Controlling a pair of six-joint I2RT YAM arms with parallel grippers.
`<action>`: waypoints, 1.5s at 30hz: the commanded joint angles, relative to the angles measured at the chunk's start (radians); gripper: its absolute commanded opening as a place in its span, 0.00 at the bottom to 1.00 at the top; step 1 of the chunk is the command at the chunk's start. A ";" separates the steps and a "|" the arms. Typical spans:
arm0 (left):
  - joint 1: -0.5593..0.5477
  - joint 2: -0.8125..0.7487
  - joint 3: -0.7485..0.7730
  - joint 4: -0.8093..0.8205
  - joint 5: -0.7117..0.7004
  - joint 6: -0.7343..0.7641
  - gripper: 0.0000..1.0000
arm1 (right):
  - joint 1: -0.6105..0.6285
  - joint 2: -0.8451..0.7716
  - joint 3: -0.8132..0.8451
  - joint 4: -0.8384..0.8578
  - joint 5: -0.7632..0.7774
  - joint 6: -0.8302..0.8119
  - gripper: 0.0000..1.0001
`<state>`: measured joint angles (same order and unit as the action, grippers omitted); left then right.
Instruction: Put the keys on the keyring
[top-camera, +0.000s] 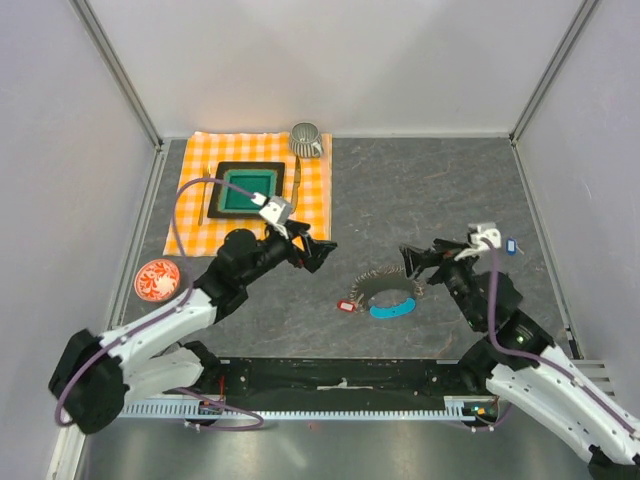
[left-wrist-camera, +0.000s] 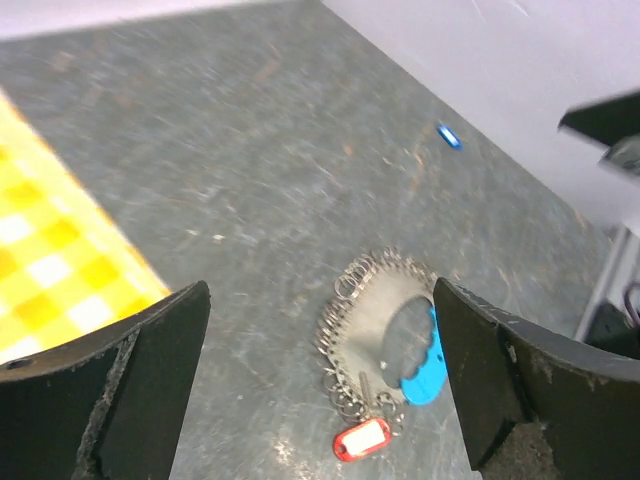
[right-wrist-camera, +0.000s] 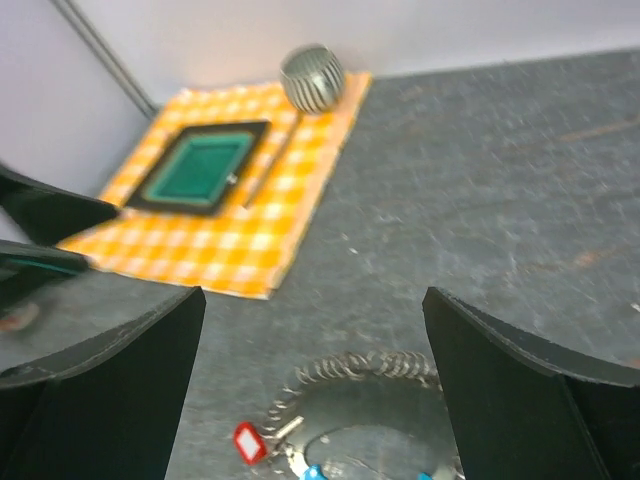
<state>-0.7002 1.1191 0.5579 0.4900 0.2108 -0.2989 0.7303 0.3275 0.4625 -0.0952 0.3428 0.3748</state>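
Observation:
The keyring (top-camera: 385, 288) lies flat on the grey table as a loop of dark metal coil, with a light-blue strip (top-camera: 392, 309) along its near side. A red-tagged key (top-camera: 347, 306) rests at the loop's left edge, its metal end against the coil (left-wrist-camera: 361, 439). A blue-tagged key (top-camera: 511, 246) lies apart, near the right wall (left-wrist-camera: 449, 136). My left gripper (top-camera: 310, 250) hangs open to the left of the loop, above the table, holding nothing (left-wrist-camera: 322, 390). My right gripper (top-camera: 415, 262) is open just behind the loop's right side, also holding nothing (right-wrist-camera: 312, 390).
An orange checked cloth (top-camera: 195, 215) at the back left carries a green square dish (top-camera: 248, 190), a fork (top-camera: 296, 180) and a striped cup (top-camera: 307, 140). A red-patterned saucer (top-camera: 157, 280) sits by the left wall. Walls close in the table on three sides.

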 joint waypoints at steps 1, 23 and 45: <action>0.025 -0.155 0.016 -0.255 -0.266 0.009 1.00 | 0.001 0.218 0.122 -0.043 0.111 -0.048 0.98; 0.108 -0.153 0.050 -0.550 -0.373 -0.223 0.98 | -0.417 0.510 0.196 -0.282 -0.024 0.144 0.98; 0.094 -0.637 -0.159 -0.458 -0.668 -0.221 0.97 | -0.442 0.079 0.395 -0.541 0.481 -0.086 0.98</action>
<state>-0.5964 0.5816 0.4442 -0.0322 -0.3447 -0.4885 0.2905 0.4740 0.8230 -0.6174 0.7055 0.4076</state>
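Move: The blue-tagged key lies about 14 cm ahead of the open right hand and some 30 cm to its right, roughly 25 cm below. The keyring is level with that hand and about 7 cm to its left; the red-tagged key sits around 17 cm left and 4 cm back, both also some 25 cm down. From the left hand the blue-tagged key is about 12 cm ahead, 54 cm right and 20 cm below. The open right hand dips and swings some 17 cm right towards the blue-tagged key; the left retreats left. ##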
